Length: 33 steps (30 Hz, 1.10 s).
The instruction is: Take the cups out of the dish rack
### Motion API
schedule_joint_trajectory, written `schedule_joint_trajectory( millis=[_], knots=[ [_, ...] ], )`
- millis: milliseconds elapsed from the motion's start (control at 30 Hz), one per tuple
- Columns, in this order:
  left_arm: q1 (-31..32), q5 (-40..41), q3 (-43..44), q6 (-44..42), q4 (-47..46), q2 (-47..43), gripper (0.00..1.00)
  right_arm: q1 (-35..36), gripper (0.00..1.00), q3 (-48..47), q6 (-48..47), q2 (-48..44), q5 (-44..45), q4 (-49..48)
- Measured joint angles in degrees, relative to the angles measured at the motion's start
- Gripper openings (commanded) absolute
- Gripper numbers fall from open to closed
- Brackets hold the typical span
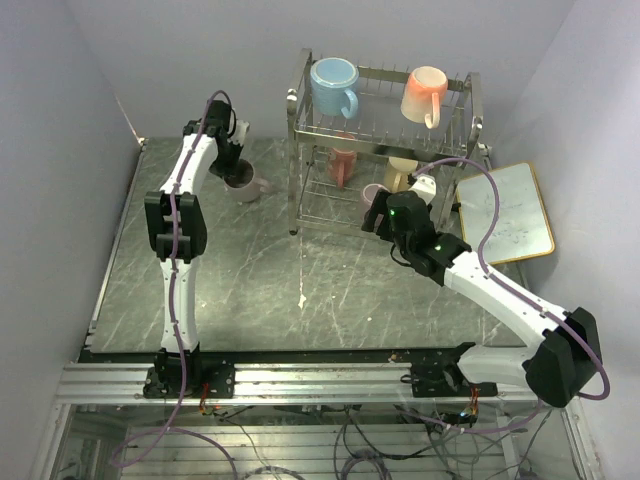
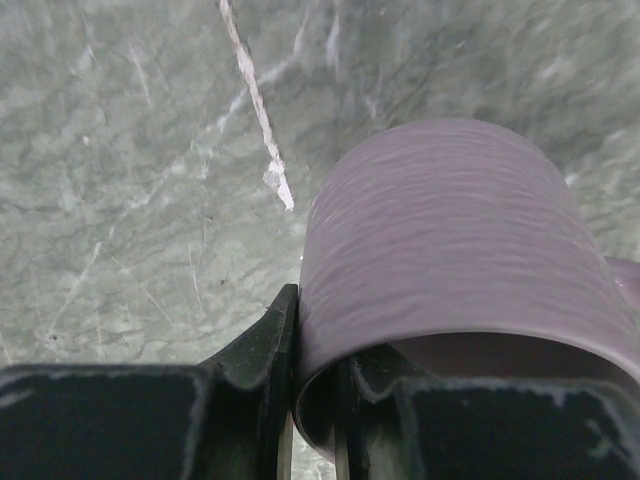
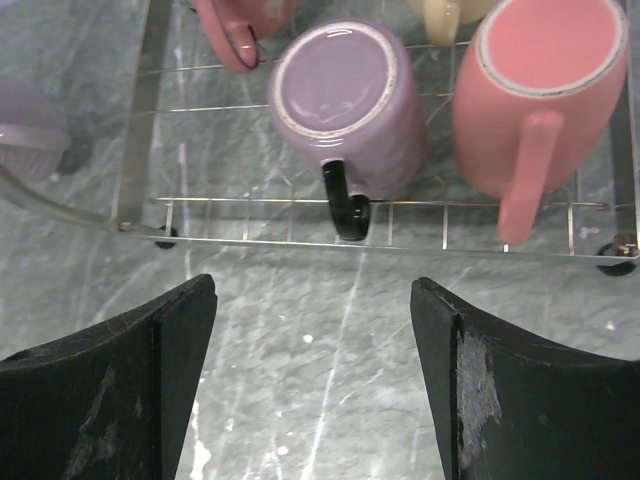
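Observation:
The chrome dish rack (image 1: 296,150) stands at the back centre. A light blue cup (image 1: 335,85) and a peach-orange cup (image 1: 425,95) sit on its top tier. On the lower tier are a mauve cup (image 3: 345,100), bottom up, a salmon cup (image 3: 540,100), a pale yellow cup (image 3: 445,15) and a red-pink cup (image 3: 240,25). My right gripper (image 3: 313,300) is open just in front of the rack's lower wire (image 3: 300,240), with nothing between its fingers. At the far left my left gripper (image 2: 315,340) is shut on the wall of a second mauve cup (image 2: 450,230), one finger inside it and one outside.
A gold-framed whiteboard (image 1: 505,210) lies right of the rack. The grey marble table (image 1: 260,280) has a white streak (image 1: 301,298) near its middle. White walls close in the left, back and right sides. A purple cable (image 1: 470,170) loops beside the rack's right posts.

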<state>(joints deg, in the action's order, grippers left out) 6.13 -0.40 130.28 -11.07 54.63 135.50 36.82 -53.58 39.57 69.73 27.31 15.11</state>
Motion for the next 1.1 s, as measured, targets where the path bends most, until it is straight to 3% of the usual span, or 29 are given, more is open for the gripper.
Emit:
schedule_joint_trajectory(
  millis=[367,533,633,700,833,967,1100],
  knots=[
    [0.0,4.9,1.7,0.8,0.0,5.6,0.08,-1.8,0.65,0.0,-5.3,7.6,2.1,-2.6],
    [0.0,6.1,-0.8,1.6,-4.4,4.7,0.39,-1.8,0.59,0.0,-6.8,11.5,3.3,-5.1],
    [0.0,6.2,-2.0,2.3,-7.8,3.9,0.66,-1.8,0.57,0.0,-7.7,13.6,4.3,-7.2],
    [0.0,5.8,-2.0,2.8,-9.4,3.0,0.89,-1.8,0.55,0.0,-8.3,14.8,5.0,-8.6],
    [0.0,4.3,-3.1,3.6,-11.3,-1.1,0.99,-1.8,0.50,-0.1,-9.8,17.7,6.4,-12.2],
    [0.0,2.5,-6.9,3.9,-11.8,-8.5,0.99,-1.8,0.44,-0.1,-10.9,20.3,7.0,-15.2],
    [0.0,-1.3,-11.4,4.7,-12.7,-17.5,0.99,-1.8,0.29,-0.1,-12.0,22.3,7.1,-17.5]
  ],
)
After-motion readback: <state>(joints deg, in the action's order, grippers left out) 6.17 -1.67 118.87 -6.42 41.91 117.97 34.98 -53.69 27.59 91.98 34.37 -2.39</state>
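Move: Under the left hand, which still holds the grey mug by its rim, the table spot lies about 11 cm down and 4 cm to the right; the rack's front left foot is roughly 15 cm right and 8 cm back of the hand. The right hand, open, has the lavender mug in the lower tier about 13 cm straight ahead and 12 cm below. At the same height, the pink mug stands 9 cm right of it, the yellow mug 7 cm right and 7 cm beyond, the red mug 8 cm left and 9 cm beyond. Lowering the grey mug about 4 cm onto the table, the left hand holds there, easing slightly forward, then opens wide and rises some 15 cm off it, fingers tilting up. Meanwhile the right hand sinks 9 cm and reaches 6 cm forward to the lavender mug's handle, rolling left side down about 15 degrees and narrowing its fingers to straddle the handle without a visible grip. ##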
